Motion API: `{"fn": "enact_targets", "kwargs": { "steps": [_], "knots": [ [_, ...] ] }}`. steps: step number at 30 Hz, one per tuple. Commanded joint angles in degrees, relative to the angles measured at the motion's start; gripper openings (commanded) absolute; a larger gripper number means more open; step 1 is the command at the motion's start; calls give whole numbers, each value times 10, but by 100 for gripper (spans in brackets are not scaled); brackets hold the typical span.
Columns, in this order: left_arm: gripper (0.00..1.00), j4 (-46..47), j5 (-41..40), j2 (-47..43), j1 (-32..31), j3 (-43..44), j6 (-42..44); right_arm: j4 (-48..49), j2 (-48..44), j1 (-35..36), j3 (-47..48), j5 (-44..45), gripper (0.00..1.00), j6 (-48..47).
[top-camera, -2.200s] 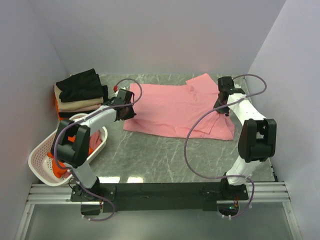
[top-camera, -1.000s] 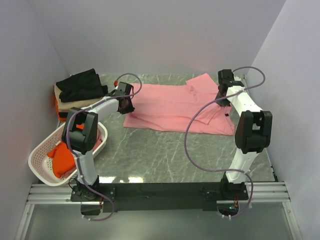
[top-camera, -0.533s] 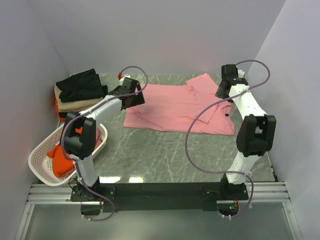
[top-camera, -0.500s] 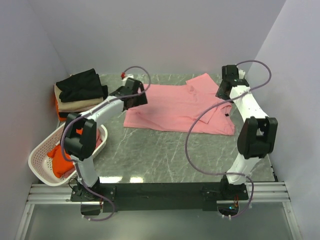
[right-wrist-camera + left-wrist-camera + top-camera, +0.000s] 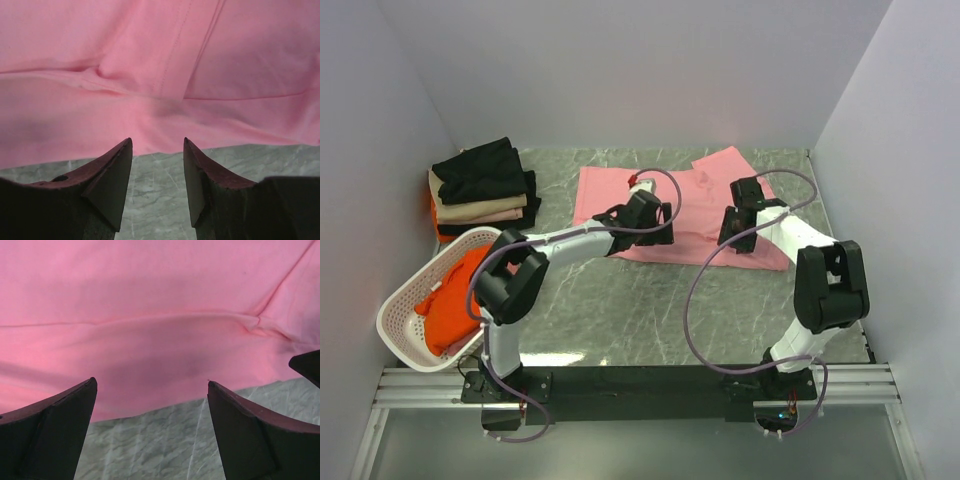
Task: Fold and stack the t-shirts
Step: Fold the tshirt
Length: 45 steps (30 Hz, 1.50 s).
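A light pink t-shirt lies spread flat at the back middle of the table, one sleeve pointing to the far right. My left gripper hovers over its near hem, left of centre. Its jaws are wide open with nothing between them, and pink cloth lies ahead of its fingertips. My right gripper hangs over the near hem further right. It is open and empty, above the hem. Folded t-shirts are stacked at the far left, black on top.
A white perforated basket at the near left holds an orange-red t-shirt. Grey marbled table stretches between the pink shirt and the arm bases. Walls close in on the left, back and right.
Both grippers have opened and let go of the pink shirt's side edges. Both arms have swung inward and nearer, now over its near hem. The shirt lies flat.
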Motion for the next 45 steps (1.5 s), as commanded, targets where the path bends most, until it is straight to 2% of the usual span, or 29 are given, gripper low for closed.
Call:
{"fn": "enact_targets", "kwargs": {
  "steps": [1, 9, 22, 25, 28, 31, 32, 35, 40, 45],
  "knots": [
    [98, 47, 21, 14, -9, -7, -25, 50, 6, -2, 3, -16, 52, 3],
    [98, 63, 20, 34, -14, -17, -25, 61, 40, -4, 20, 31, 52, -2],
    [98, 73, 18, 52, -14, -27, -26, 78, 77, -17, 32, 48, 49, -12],
    [98, 71, 18, 53, -14, -28, -26, 85, 77, -22, 29, 53, 45, -11],
    [98, 71, 19, 53, -14, -31, -26, 87, 78, -22, 32, 57, 35, -16],
    [98, 75, 19, 52, -14, -39, -29, 93, 78, -22, 38, 55, 23, -21],
    [98, 76, 19, 51, -14, -41, -29, 92, 79, -23, 44, 56, 14, -21],
    [98, 77, 19, 47, -14, -49, -31, 85, 82, -22, 61, 57, 0, -28],
    [98, 64, 17, 31, -14, -59, -36, 73, 86, -22, 102, 63, 0, -40],
    [99, 56, 36, -24, -14, -68, -51, 60, 114, -22, 154, 66, 0, -54]
  ]
}}
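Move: Under the right gripper lies the pink shirt: the loose near sleeve end to grip is about 3 cm ahead, 2 cm to the right and 3 cm below, with the shirt's near edge some 3 cm back, straight below that line, and the far sleeve about 19 cm ahead and 1 cm left. The left gripper hangs some 5 cm above the shirt's near strip, 1 cm back and 1 cm right; the shirt's left hem is about 21 cm to its left and 5 cm ahead. Ease the half-open right gripper forward and down about 3 cm each, drifting 2 cm right, shut it on the loose near sleeve end, then pull forward some 5 cm while raising that pinch about 4 cm. Meanwhile sink the wide-open left gripper some 5 cm to the shirt's near strip, slightly back, and keep it there, fingers open, resting on the cloth. ##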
